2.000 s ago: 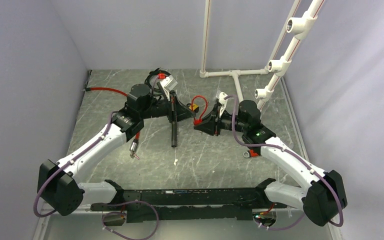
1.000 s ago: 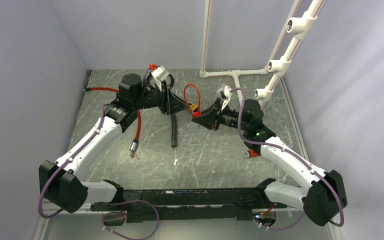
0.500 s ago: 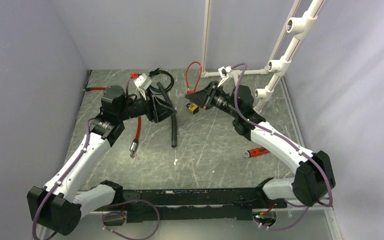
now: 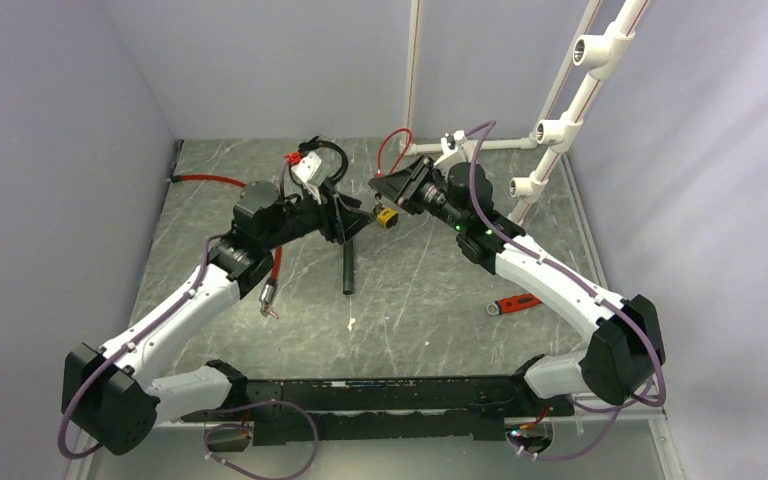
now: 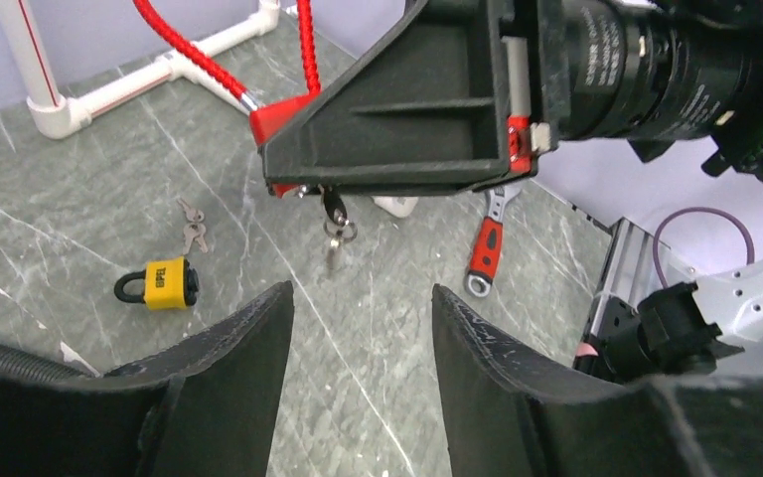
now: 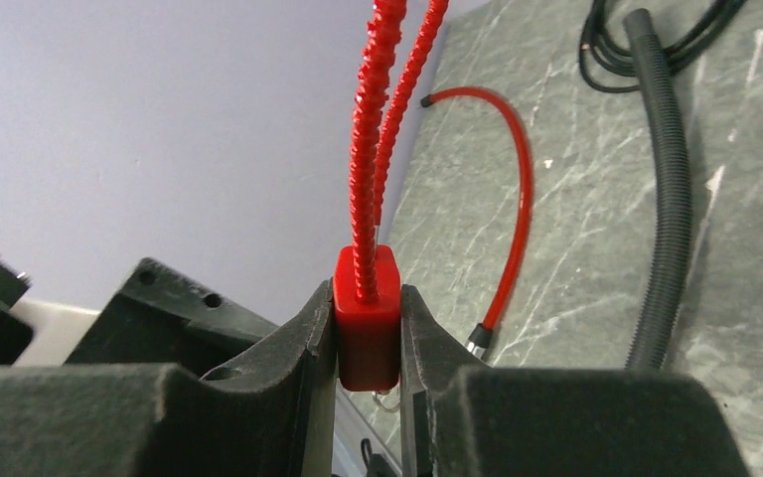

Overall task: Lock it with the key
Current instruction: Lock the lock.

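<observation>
My right gripper (image 6: 368,290) is shut on the red body of a cable lock (image 6: 368,333) and holds it above the table; its red cable (image 6: 376,119) loops upward. In the left wrist view a small key (image 5: 334,209) with a ring hangs from the underside of the lock body (image 5: 276,121). My left gripper (image 5: 358,290) is open and empty, just below and in front of that key. In the top view the left gripper (image 4: 356,216) faces the right gripper (image 4: 382,186) closely.
A yellow padlock (image 5: 159,284) and loose keys (image 5: 192,225) lie on the table, the padlock also in the top view (image 4: 387,217). A red-handled wrench (image 5: 485,248), a black corrugated hose (image 6: 666,199), a red cable (image 6: 519,199) and a white pipe frame (image 4: 470,150) are nearby.
My right gripper lifted the red lock off the table and swung it back and up. My left arm pulled back left, then moved right again toward the lock.
</observation>
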You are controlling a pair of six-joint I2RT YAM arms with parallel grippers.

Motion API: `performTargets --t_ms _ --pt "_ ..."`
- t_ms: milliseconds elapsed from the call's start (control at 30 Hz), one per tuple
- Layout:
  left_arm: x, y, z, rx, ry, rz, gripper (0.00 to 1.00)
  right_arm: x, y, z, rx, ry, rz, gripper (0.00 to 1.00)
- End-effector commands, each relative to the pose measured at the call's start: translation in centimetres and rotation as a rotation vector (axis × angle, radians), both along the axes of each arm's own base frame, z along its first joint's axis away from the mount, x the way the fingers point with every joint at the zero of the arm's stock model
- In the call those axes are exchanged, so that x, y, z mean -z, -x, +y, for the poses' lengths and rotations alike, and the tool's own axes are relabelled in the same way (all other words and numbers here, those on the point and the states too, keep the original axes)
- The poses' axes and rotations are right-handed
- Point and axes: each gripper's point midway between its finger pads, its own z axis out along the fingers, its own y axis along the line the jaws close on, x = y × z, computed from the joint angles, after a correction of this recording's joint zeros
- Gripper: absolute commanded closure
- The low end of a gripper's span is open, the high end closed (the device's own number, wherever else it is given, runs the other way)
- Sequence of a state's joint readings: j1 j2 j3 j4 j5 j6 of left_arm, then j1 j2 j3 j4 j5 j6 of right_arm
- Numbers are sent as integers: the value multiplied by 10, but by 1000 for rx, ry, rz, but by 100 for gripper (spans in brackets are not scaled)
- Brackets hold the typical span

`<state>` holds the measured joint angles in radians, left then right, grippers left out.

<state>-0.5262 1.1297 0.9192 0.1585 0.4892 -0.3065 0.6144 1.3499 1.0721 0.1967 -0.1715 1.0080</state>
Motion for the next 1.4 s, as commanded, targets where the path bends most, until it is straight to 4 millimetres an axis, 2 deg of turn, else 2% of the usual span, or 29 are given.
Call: performTargets --t_ms 0,267,600,800,1000,1100,1233,1367 --pt "-33 -18 -2 -98 62 -114 42 -25 -6 -6 68 -55 -27 100" --pt "-27 -28 -17 -150 33 -132 48 -23 -6 -4 78 -70 -7 100" --pt "-39 -34 -23 -161 59 -162 57 -21 -2 -1 69 -67 -11 100" --pt "-31 -42 -23 -195 9 -175 74 -20 -1 -1 69 -83 3 100" --pt "-29 -36 -30 -174 -26 -215 78 -20 0 -2 75 -92 16 100" --pt "-30 -34 -36 -160 -60 -259 83 -16 0 -2 81 -95 35 100" --pt "-28 -30 -43 -163 -162 -353 100 -14 0 -5 94 -93 52 100" --pt "-23 -25 -46 -170 -298 -463 100 -9 0 -7 106 -87 82 100"
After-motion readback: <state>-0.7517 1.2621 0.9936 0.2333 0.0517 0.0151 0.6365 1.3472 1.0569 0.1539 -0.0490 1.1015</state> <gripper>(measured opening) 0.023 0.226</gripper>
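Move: The hanging key under the red lock is about 4 cm ahead of the left hand, 4 cm to its right and 1 cm higher; the lock body sits 3 cm above the key and 1 cm farther out. From the right hand, which holds the lock, the key is about 4 cm below, 1 cm back and 1 cm right. The yellow padlock lies on the table, some 12 cm ahead of the left hand, 4 cm right and 28 cm below. The key beneath the red lock is what the left hand goes for: it travels forward and right about 5 cm, nearly level, its half-open fingers shutting on the key head just under the right fingertips. As they close, the left wrist rolls some 20 degrees, clockwise seen from behind the hand. The right hand keeps its pinch on the lock, almost in place, sinking about 1.5 cm and tipping slightly down. ##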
